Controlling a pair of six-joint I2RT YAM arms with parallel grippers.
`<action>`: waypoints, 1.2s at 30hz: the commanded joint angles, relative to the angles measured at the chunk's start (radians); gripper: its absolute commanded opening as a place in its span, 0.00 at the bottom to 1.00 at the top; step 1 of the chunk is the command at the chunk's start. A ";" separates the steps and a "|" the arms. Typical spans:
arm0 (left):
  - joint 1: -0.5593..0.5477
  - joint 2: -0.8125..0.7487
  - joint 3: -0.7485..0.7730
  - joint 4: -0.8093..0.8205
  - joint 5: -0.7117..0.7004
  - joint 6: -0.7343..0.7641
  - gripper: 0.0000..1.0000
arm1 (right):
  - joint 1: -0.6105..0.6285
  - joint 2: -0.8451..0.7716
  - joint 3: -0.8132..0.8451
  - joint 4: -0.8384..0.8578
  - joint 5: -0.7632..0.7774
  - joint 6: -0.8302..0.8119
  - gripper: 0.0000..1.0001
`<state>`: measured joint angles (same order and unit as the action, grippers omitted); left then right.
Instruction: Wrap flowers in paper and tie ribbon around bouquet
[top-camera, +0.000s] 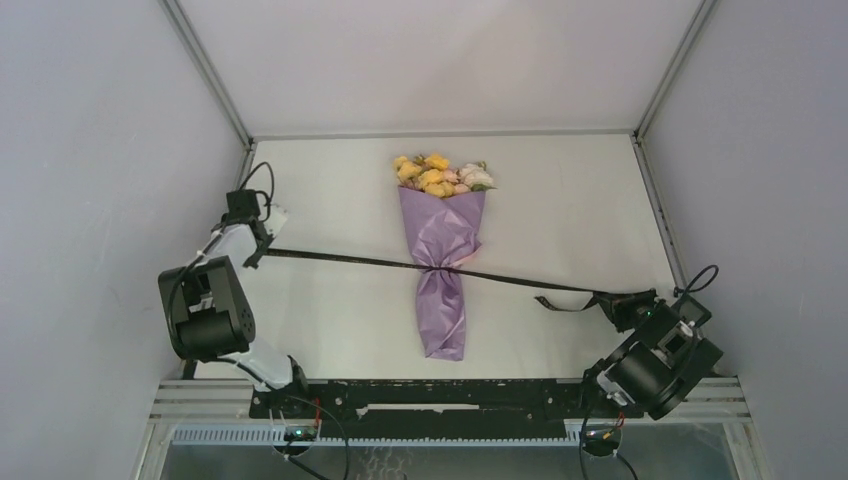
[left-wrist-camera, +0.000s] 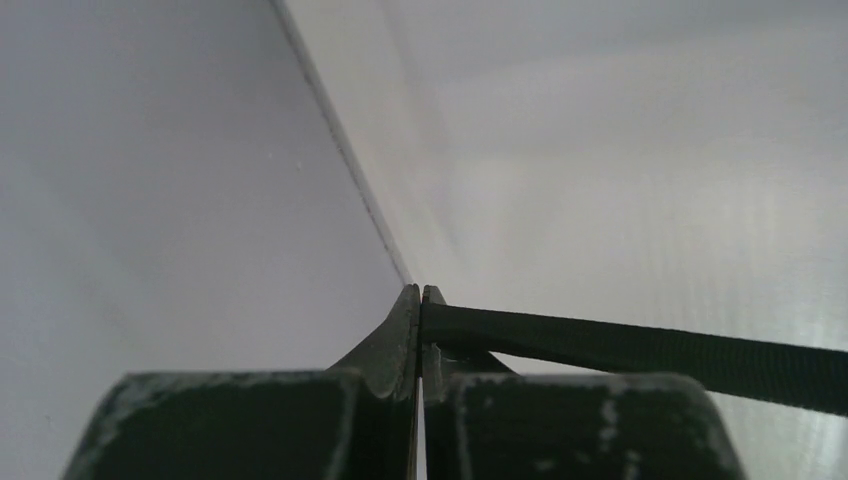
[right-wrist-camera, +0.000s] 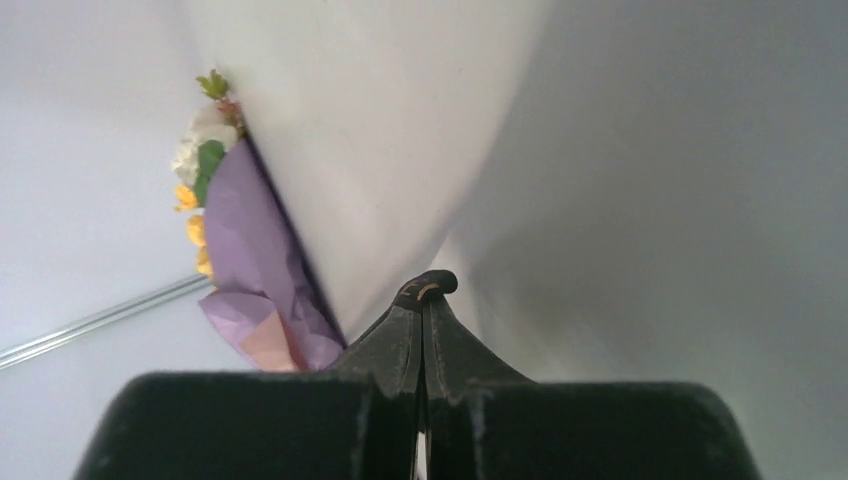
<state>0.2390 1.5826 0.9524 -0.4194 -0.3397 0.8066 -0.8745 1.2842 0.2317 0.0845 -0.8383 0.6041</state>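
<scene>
The bouquet (top-camera: 441, 262) lies in the middle of the table, a lilac paper (top-camera: 446, 232) cone with the flowers' (top-camera: 438, 175) yellow, pink and white blooms at its far end. The black ribbon (top-camera: 340, 259) circles the cone's pinched waist and stretches taut to both sides. My left gripper (top-camera: 252, 258) is shut on the ribbon's left end; the ribbon (left-wrist-camera: 640, 345) leaves its closed fingers (left-wrist-camera: 421, 296) to the right. My right gripper (top-camera: 612, 300) is shut on the right end, a black fold (right-wrist-camera: 432, 285) showing at its tip (right-wrist-camera: 424, 306). The paper (right-wrist-camera: 255, 240) and flowers (right-wrist-camera: 200, 160) show to its left.
White enclosure walls stand close on the left (top-camera: 100, 150), right (top-camera: 770, 150) and back, with metal corner posts (top-camera: 210, 70). A black rail (top-camera: 430, 395) runs along the near edge between the arm bases. A short loose ribbon tail (top-camera: 556, 301) lies near the right gripper.
</scene>
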 joint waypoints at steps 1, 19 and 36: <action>0.095 0.021 0.011 0.133 -0.084 0.058 0.00 | -0.089 -0.081 -0.007 0.131 0.009 0.057 0.00; -0.085 -0.162 0.121 -0.259 0.248 0.016 0.00 | 0.739 -0.467 0.411 -0.156 0.153 -0.218 0.00; -1.167 -0.115 0.268 -0.355 0.587 0.027 0.65 | 1.221 -0.100 0.896 0.072 0.147 0.009 0.00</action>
<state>-0.7742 1.3685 1.2911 -0.8852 0.3576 0.7883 0.3557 1.1362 1.0657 0.0010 -0.6888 0.4622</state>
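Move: The left hand holds one end of the taut ribbon; the bouquet's tied waist lies about 42 cm to its right, 4 cm back and slightly lower. The right hand holds the other end low over the table, with the waist roughly 39 cm to its left, 6 cm ahead and about level. From the waist, the flower heads lie some 23 cm farther out and the paper's foot 21 cm nearer. A loose ribbon tail curls 10 cm left of the right hand, 2 cm back. Outward first, both hands hold the ribbon taut and draw it a little wider, about 3 cm each. Then the left fingers let go and open wide while that hand swings some 45 cm right, rising and turning clockwise, a bit back, to come over the bouquet's waist. The right keeps its pinch and sweeps up and left, about 30 cm each way, turning counter-clockwise and carrying its ribbon end high beside the bouquet. ##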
